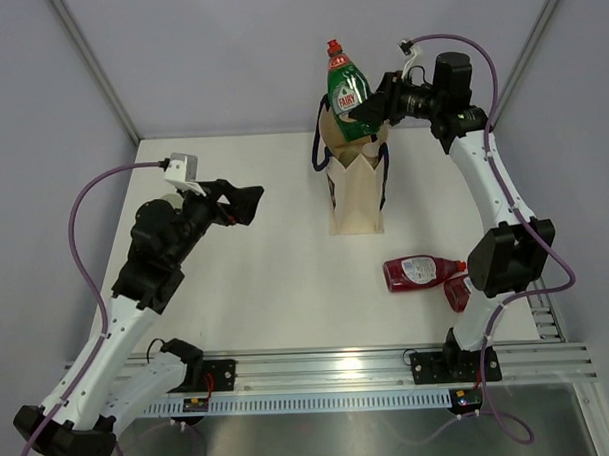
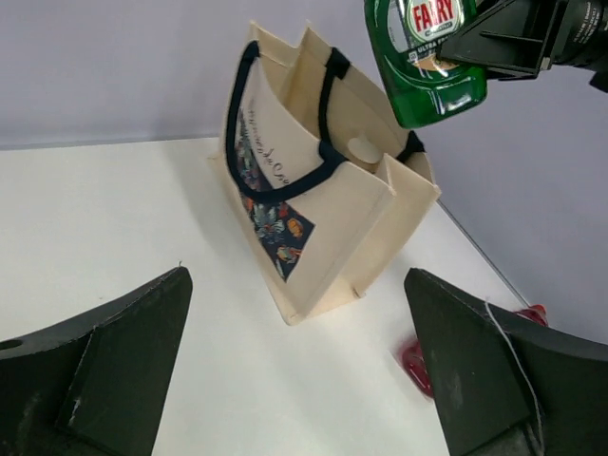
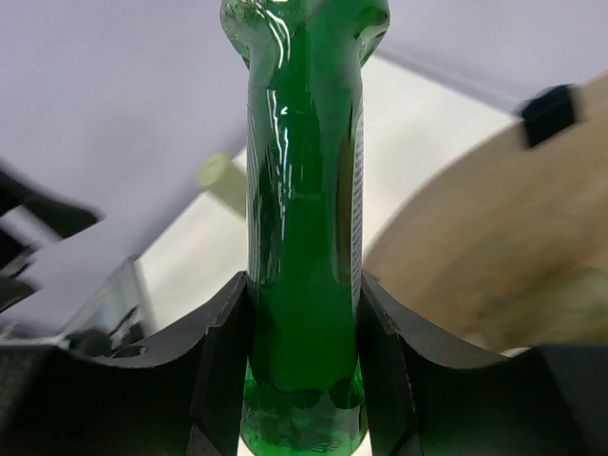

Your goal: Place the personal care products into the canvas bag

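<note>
My right gripper (image 1: 385,100) is shut on a dark green bottle (image 1: 348,94) with a red cap, held upright in the air just above the open mouth of the canvas bag (image 1: 355,191). In the right wrist view its fingers (image 3: 223,351) clamp the bottle's (image 3: 304,237) lower body, with the bag's fabric (image 3: 475,256) behind. The left wrist view shows the bottle's base (image 2: 427,57) over the bag (image 2: 323,209), and a pale cap (image 2: 362,149) inside it. Two dark red bottles (image 1: 418,272) (image 1: 457,291) lie on the table near the right arm. My left gripper (image 1: 246,202) hovers open, left of the bag.
The white table (image 1: 267,289) ends at a metal rail (image 1: 390,370) along the near edge. Grey walls with slanted frame posts (image 1: 94,70) close in the back and sides. One red bottle (image 2: 415,366) peeks past my left gripper's right finger.
</note>
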### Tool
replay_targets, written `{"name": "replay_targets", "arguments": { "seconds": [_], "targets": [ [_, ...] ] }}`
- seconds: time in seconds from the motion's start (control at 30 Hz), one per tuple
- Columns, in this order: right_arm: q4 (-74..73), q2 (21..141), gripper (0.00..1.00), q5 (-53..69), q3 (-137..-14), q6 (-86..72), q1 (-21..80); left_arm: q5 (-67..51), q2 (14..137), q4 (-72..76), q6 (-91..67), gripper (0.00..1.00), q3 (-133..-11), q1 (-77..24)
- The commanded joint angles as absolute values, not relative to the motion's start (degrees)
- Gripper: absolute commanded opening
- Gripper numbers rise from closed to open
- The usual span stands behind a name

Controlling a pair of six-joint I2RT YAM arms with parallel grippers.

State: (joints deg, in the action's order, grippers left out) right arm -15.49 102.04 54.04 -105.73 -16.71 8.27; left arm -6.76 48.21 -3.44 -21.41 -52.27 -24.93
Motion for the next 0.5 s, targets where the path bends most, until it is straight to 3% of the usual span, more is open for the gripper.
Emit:
{"name": "replay_targets", "arguments": {
  "seconds": [0.0,0.17,0.47],
  "targets": [
    [-19.0,106.2,0.0,38.4,-114.0,-8.6,9.4,2.6,44.9,-8.0,-20.7,0.99,-50.0,-24.2],
    [-23.8,108.6,0.0,24.4,-115.9,-0.4,11.8,13.2,42.5,-13.8,-23.0,0.99,-49.0,-23.6],
    [-17.8,100.5,0.02,10.3,-98.4,8.2,18.0,26.6,45.3,-27.8,-33.5,0.99,-50.3,-20.2]
  ]
}}
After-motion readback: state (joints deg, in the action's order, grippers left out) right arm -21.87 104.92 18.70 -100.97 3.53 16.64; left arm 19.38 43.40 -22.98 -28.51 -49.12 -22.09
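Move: The Fairy bottle is already held in the right hand; the canvas bag's mouth, its goal, lies about 6 cm ahead, 2 cm left and 12 cm below that hand. The nearer red bottle lies some 15 cm back and 15 cm to the right, about 33 cm down. The empty, open left hand has the green can roughly 16 cm ahead, 22 cm to its left and 27 cm below; from it, the bag's mouth is about 22 cm ahead, 21 cm right and 10 cm lower. The Fairy bottle is lowered into the canvas bag's mouth, still pinched by the right hand, which sinks about 10 cm while reaching forward some 7 cm and then easing back 2, its fingers tipping down and swinging clockwise. Meanwhile the open left hand sweeps left and down towards the green can, turning about 30 degrees counter-clockwise and dipping its fingertips. ##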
